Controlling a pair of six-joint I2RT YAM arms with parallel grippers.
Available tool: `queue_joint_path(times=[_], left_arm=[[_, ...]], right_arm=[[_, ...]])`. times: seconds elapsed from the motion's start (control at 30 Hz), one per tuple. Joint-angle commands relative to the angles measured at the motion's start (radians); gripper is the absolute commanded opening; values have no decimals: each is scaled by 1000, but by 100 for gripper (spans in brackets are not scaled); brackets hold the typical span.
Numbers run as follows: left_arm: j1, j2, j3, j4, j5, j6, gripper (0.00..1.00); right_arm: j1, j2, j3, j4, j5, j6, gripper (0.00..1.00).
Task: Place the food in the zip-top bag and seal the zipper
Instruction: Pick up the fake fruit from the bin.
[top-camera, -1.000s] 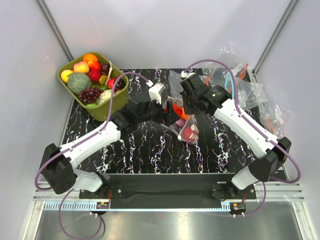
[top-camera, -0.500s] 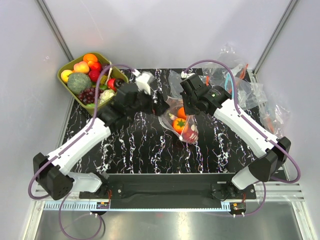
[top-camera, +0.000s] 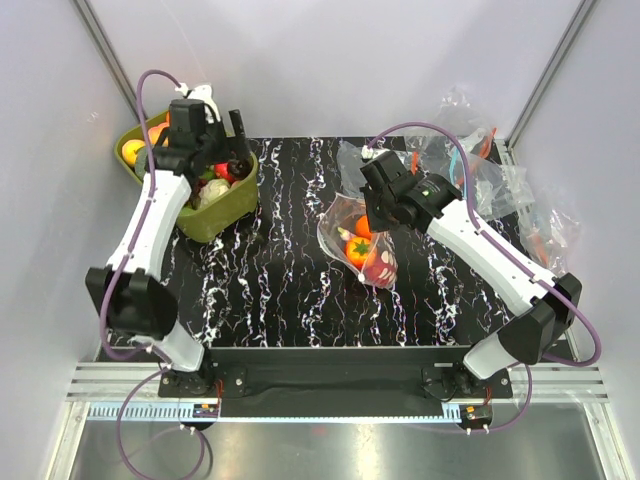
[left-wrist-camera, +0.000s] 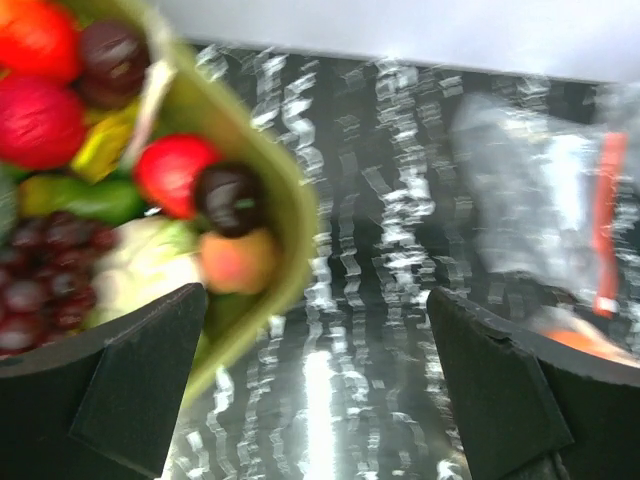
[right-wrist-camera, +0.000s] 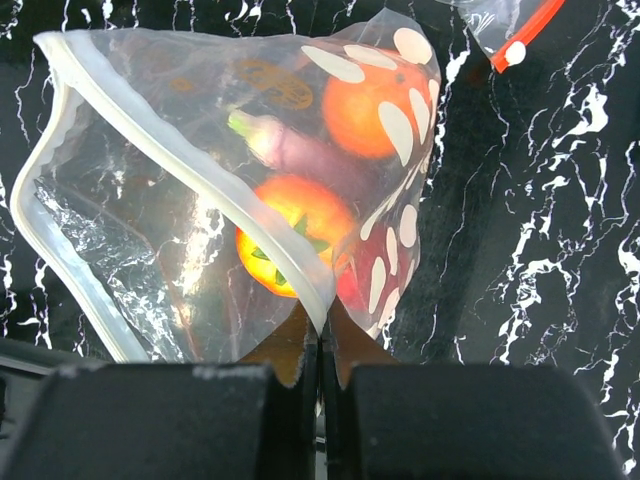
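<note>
The zip-top bag (top-camera: 352, 240), clear with white dots, hangs from my right gripper (top-camera: 378, 226), which is shut on its zipper (right-wrist-camera: 200, 185) edge (right-wrist-camera: 322, 318). The bag's mouth gapes open. Inside are an orange fruit (right-wrist-camera: 365, 105), an orange tomato-like piece (right-wrist-camera: 295, 240), a purple piece (right-wrist-camera: 290, 150) and a red piece (right-wrist-camera: 350, 290). My left gripper (top-camera: 235, 150) is open and empty above the right rim of the olive-green tub (top-camera: 225, 212). In the left wrist view the gripper (left-wrist-camera: 320, 400) hangs over the tub rim (left-wrist-camera: 290, 200), with red (left-wrist-camera: 170, 175), dark (left-wrist-camera: 230, 195) and grape (left-wrist-camera: 40, 290) food below.
A pile of clear undotted bags (top-camera: 470, 160) with blue and orange strips lies at the back right. One with an orange strip (left-wrist-camera: 605, 230) shows in the left wrist view. White walls close in the black marbled table (top-camera: 290, 290).
My left arm has swung from the bag's mouth at the centre back and left to the tub, jaws empty. An orange tomato-like piece now lies in the bag. The right arm has stayed put.
</note>
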Motion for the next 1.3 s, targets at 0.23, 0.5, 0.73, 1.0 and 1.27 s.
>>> queue_joint_path(times=[0.23, 0.5, 0.73, 1.0, 1.27], left_arm=[[140, 260, 186, -123, 112, 91, 99], [154, 434, 271, -63, 235, 89, 99], [154, 572, 352, -36, 305, 76, 99], [190, 591, 305, 25, 391, 50, 59], [193, 277, -16, 263, 329, 62, 45]], right_arm=[[-10, -42, -17, 39, -43, 2, 0], [-10, -32, -15, 25, -39, 0, 0], [-10, -33, -15, 24, -43, 5, 0], [-10, -35, -34, 31, -43, 5, 0], [-10, -28, -43, 47, -65, 2, 0]])
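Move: The dark plum at the bin's right side lies roughly 9 cm ahead of the open left hand, 3 cm to its left and 18 cm below. Beside it, the red fruit is some 4 cm farther left; the peach is about 5 cm nearer the base, and the cauliflower some 6 cm nearer and 6 cm left of the plum. From the right hand the plum is roughly 24 cm ahead, 31 cm left and lower. Down and forward into the bin's right side, the left hand sinks some 18 cm while reaching about 9 cm out, bowing left on the way and tipping about 20 degrees more downward. Its wide-open fingers close on the plum from both sides, then start drawing it back about 2 cm and slightly up. The right hand keeps its pinch on the bag's rim, sinking about a centimetre. ##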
